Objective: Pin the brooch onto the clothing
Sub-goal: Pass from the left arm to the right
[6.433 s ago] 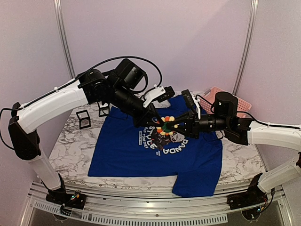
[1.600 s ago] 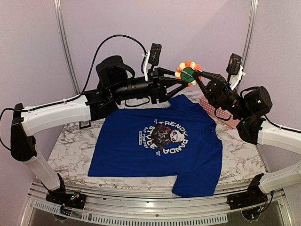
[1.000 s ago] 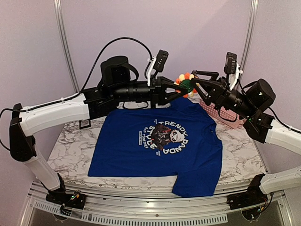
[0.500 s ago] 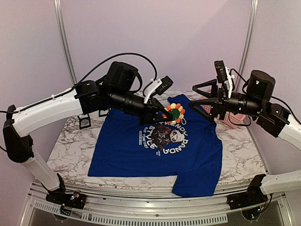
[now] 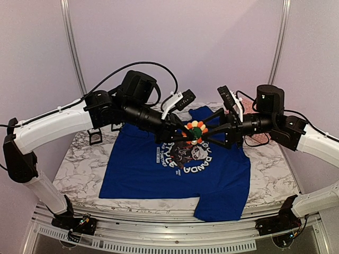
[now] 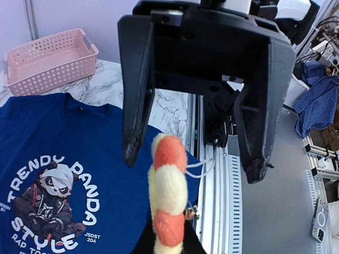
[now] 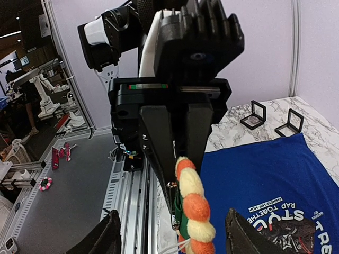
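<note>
The brooch [image 5: 195, 131], a ring of yellow and orange pompoms around a green centre, hangs above the blue panda T-shirt [image 5: 153, 177], the clothing, which lies flat on the table. My left gripper [image 5: 189, 132] is shut on the brooch from the left. In the left wrist view the brooch [image 6: 168, 193] stands edge-on, and beyond it are the right arm's spread fingers [image 6: 136, 90]. My right gripper [image 5: 206, 132] is open, with one finger on each side of the brooch and not touching it. The right wrist view shows the brooch [image 7: 195, 209] between my own tips.
A pink basket [image 6: 50, 58] stands at the back right of the marble table [image 5: 79, 159]. Two small black square boxes [image 7: 254, 115] sit at the back left, beside the shirt's hem. The table's front rail [image 6: 212, 174] runs below the shirt's side.
My right gripper has swung in from the right and now straddles the brooch. The left gripper has risen a little with the brooch still held.
</note>
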`<state>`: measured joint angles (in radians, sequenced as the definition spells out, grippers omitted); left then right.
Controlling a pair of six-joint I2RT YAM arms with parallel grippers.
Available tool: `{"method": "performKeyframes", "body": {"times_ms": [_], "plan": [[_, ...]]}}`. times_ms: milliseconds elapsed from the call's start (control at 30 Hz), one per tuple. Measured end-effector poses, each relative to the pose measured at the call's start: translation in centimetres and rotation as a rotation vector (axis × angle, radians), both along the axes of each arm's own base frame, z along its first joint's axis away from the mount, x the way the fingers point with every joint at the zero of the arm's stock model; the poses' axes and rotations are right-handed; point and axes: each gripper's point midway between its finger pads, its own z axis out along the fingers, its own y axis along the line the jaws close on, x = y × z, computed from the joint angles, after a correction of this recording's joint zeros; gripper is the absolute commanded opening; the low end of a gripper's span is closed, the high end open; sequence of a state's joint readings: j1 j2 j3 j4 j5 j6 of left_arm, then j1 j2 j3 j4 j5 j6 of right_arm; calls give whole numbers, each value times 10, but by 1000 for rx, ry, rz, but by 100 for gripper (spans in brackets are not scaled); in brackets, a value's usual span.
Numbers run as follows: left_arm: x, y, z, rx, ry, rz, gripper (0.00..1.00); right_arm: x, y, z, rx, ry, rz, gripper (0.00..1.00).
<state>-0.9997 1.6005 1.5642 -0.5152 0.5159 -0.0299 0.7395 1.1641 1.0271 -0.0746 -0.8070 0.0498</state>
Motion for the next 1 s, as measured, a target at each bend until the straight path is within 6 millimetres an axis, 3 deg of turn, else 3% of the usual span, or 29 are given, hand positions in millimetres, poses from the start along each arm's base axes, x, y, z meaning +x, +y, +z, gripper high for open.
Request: {"method": "performKeyframes", "body": {"times_ms": [100,433,1000], "plan": [[0,0,0,-1,0,-3,0,1,5,-5,1,23,23,48],[-3,0,1,-5,-4,-19,0,3,14,-8,20,46,64,41],[-4,-1,1,-8,-8,-27,0,4,20,-13,26,79,96,12]]}}
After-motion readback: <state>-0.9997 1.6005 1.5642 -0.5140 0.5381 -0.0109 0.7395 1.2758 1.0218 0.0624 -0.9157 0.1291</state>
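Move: The brooch is still pinched in the left fingers, its middle about 2 cm to the right of that hand and roughly 1 cm ahead. From the half-open right hand the brooch lies some 3 cm to the left, 1 cm ahead and 1 cm below. The shirt's panda print is about 19 cm ahead of the right hand, 2 cm to the left and 32 cm below; the pink basket is some 38 cm ahead, 28 cm to the right and 30 cm below. Leftwards and a little down, easing off as it goes, the right hand slides about 2 cm onto the brooch while its fingers close from roughly two-thirds open to nearly shut, straddling the flower's edge beside the left fingertips. The wrist turns only some 5 degrees. The left hand holds still and keeps its pinch on the brooch. ##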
